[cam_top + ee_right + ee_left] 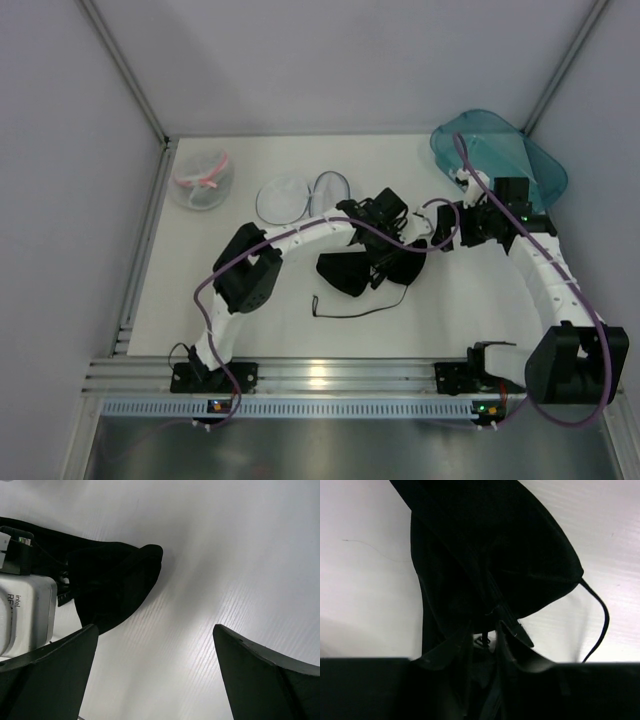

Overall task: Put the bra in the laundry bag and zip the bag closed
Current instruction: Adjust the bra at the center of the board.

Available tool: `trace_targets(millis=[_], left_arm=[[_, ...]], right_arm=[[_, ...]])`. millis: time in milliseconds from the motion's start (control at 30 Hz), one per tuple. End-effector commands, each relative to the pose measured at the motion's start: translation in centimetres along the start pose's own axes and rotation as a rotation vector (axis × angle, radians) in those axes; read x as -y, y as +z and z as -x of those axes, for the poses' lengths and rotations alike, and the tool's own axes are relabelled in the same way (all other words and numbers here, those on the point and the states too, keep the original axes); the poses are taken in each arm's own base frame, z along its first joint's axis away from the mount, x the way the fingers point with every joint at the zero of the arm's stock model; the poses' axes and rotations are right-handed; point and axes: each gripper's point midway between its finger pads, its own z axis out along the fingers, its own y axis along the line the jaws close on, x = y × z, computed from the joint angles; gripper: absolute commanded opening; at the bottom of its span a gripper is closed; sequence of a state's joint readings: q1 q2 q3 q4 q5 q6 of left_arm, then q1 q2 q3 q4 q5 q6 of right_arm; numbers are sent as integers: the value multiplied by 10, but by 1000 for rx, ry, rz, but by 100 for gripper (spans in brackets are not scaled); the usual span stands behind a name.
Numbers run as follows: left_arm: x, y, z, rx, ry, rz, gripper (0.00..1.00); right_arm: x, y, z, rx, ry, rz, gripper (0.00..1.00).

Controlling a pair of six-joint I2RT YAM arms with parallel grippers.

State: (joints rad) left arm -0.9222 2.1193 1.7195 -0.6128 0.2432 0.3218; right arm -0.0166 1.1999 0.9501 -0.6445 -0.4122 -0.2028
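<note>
The black bra lies crumpled on the white table in front of the arms, with a thin strap trailing toward the near edge. My left gripper points down into it. In the left wrist view the bra drapes over the fingertips, and the left gripper has its jaws a narrow gap apart with black fabric showing between them. The right gripper hovers just right of the bra. This right gripper stands wide open over bare table. The laundry bag lies open in two halves behind the left arm.
A second round mesh bag with a pink rim sits at the back left. A teal plastic bin stands at the back right behind the right arm. The left arm's white wrist camera shows close beside the right gripper.
</note>
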Motion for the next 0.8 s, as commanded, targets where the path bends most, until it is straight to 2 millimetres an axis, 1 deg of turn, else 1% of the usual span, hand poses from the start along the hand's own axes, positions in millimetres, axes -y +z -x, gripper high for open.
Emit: trace_targets(millis=[0,33,67,100,133,200,233,267,300,333,367,400,433,467,533,567,600,633,667,700,767], left_arm=[[-6,-16,23,80,-3,39,36],[-7,-22,26,91,2,45,39],[-8,-36,36,122,15,58,45],[-10,-46,45,148,28,69,47],[-12,-67,58,191,49,102,50],[-12,-92,67,227,68,123,58],[-9,-117,74,263,92,134,60],[-5,-127,66,240,105,128,61],[-3,-138,61,235,148,135,65],[6,-152,45,221,171,129,67],[12,-160,33,211,186,108,68],[21,-163,10,163,215,65,70],[33,-174,-12,153,228,23,72],[33,-180,-29,142,216,0,74],[44,-192,-65,103,245,-39,77],[41,-196,-80,85,252,-43,77],[41,-198,-91,69,322,-37,77],[47,-205,-102,60,361,-40,77],[53,-199,-121,24,387,-66,77],[54,-199,-130,8,457,-69,77],[57,-192,-149,-45,484,-100,77]], right_arm=[[2,-8,16,44,-30,-3,99],[2,-8,16,46,-29,0,99],[0,-8,16,47,-25,6,99],[0,-7,16,46,-21,8,99],[-1,-8,17,49,-21,12,99],[-2,-9,19,56,-17,17,99],[-2,-10,19,58,-17,15,100],[-3,-11,20,62,-19,18,99],[-4,-12,21,65,-21,19,99],[-5,-13,20,63,-28,24,99],[-7,-14,21,63,-34,35,99],[-8,-15,20,59,-43,42,99],[-11,-15,19,48,-56,63,99],[-12,-14,18,42,-61,70,99],[-16,-14,18,40,-70,98,99],[-17,-14,17,30,-67,107,100],[-17,-13,16,24,-65,114,100],[-17,-11,17,19,-60,119,99],[-18,-10,16,11,-56,124,99],[-17,-8,14,-1,-48,127,99],[-16,-7,15,-8,-45,129,99]])
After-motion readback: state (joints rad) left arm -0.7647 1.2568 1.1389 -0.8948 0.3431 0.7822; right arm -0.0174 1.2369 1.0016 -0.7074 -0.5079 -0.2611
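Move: The left hand is low over the bra's middle, fingers barely apart. The strap loop lies about 16 cm to its left, some 7 cm back and 2 cm below. At about that same height, the left cup's middle is 9 cm left and level with the hand, and the right cup is 6 cm right and 2 cm ahead. From the right hand, the loop is roughly 35 cm left, 9 cm back and 10 cm below. The left hand opens wide, lifts about 16 cm off the bra, then swings some 19 cm left towards the strap loop. ##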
